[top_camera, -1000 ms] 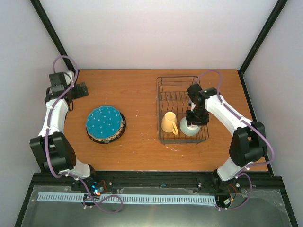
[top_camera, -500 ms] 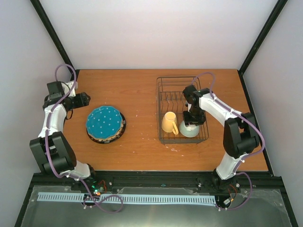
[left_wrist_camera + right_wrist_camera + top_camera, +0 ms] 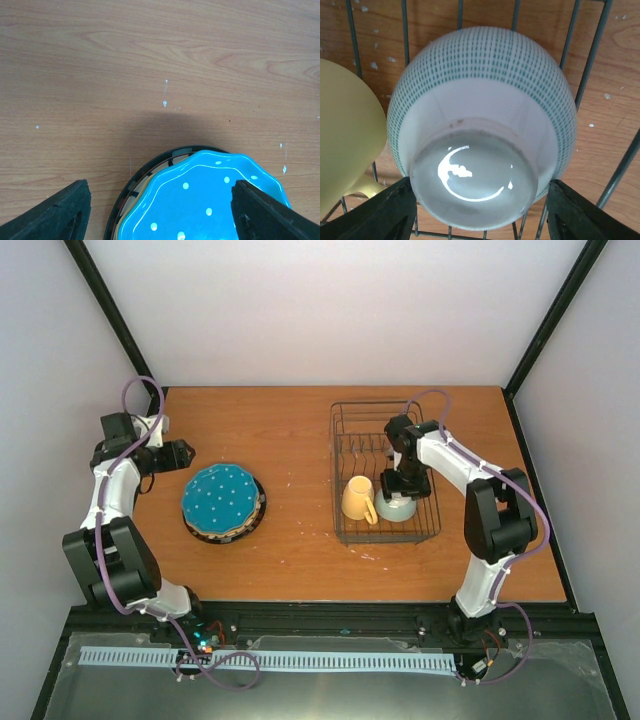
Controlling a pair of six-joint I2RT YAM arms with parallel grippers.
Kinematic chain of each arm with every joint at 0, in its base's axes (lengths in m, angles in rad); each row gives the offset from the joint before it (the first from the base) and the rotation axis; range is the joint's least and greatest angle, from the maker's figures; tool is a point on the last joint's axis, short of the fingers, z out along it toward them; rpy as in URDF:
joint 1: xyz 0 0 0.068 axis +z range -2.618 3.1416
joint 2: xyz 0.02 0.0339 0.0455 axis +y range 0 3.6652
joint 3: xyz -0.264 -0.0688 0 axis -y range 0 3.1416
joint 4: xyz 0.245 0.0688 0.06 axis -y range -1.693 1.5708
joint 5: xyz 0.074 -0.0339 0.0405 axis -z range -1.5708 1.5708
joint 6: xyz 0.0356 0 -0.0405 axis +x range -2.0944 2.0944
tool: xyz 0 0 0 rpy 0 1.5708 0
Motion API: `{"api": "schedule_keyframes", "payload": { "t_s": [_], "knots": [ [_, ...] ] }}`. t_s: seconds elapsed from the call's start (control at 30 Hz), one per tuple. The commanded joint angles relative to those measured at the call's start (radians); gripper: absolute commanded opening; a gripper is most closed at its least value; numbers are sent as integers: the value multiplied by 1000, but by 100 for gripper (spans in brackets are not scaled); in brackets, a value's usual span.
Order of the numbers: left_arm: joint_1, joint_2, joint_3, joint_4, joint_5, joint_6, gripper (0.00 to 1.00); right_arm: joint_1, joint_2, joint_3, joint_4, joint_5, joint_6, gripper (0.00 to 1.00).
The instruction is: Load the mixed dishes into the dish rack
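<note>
The dark wire dish rack point(image 3: 350, 430) stands at the right of the table. In it the pale yellow mug point(image 3: 358, 500) lies next to the upside-down pale green bowl point(image 3: 393, 510). My right gripper point(image 3: 403, 490) hangs over the bowl. In the right wrist view it point(image 3: 479, 200) is open, one finger on either side of the bowl point(image 3: 480, 95), with the mug point(image 3: 345, 135) at the left. The teal dotted plate point(image 3: 220, 495) tops a stack at the left. My left gripper point(image 3: 183, 452) is open and empty at its far-left edge point(image 3: 160, 200). Under the teal plate point(image 3: 200, 200) a striped rim point(image 3: 132, 185) shows.
Upright plate slots point(image 3: 372, 448) fill the far half of the rack. Rack wires point(image 3: 590, 55) run close round the bowl. Black frame posts point(image 3: 110, 320) stand at the table's back corners. Bare wooden tabletop point(image 3: 290, 450) lies between the stack and the rack.
My right gripper has shifted a little left and back over the bowl, its arm swinging in towards the rack. My left gripper has moved right, closer to the plate stack.
</note>
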Motion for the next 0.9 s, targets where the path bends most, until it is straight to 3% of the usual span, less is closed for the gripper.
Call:
{"api": "schedule_keyframes", "payload": {
  "t_s": [0.0,0.2,0.47,0.67,0.87],
  "knots": [
    [3,11,35,-43,-30,24,77,-6,48,35,-24,-12,-32,71],
    [5,-7,15,-75,-56,21,72,-26,22,126,-77,11,-31,72],
    [20,-62,-14,-121,3,70,48,-102,-62,306,-37,31,-25,73],
    [20,-69,-70,-130,53,127,37,-186,-35,363,-11,-82,-13,72],
    [19,-89,-123,-121,-104,183,39,-205,-17,386,7,-111,-12,72]
  ]
}}
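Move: The left hand's open fingers hang beyond and to the left of the blue plate, whose middle lies about 8 cm back towards the base, 7 cm to the right and some 14 cm below. The right hand is right over the upturned bowl in the dish rack, fingers either side of its foot ring, bowl middle about 4 cm down; the mug lies roughly 10 cm left, level with it, the rack's prongs about 12 cm ahead and 5 cm left. For the right hand, the blue plate is about 42 cm left, level with it. After barely moving at first, the right hand comes free of the bowl's foot and climbs quickly about 12 cm while going some 10 cm forward and a little right over the rack, fingers staying open and their tips swinging about 20 degrees forward. Meanwhile the left hand draws back about 5 cm and sinks some 3.5 cm, mostly late on, towards the left side of the blue plate, tipping slightly more downward as its fingers close to about half their starting gap, still above the plate without touching it. ##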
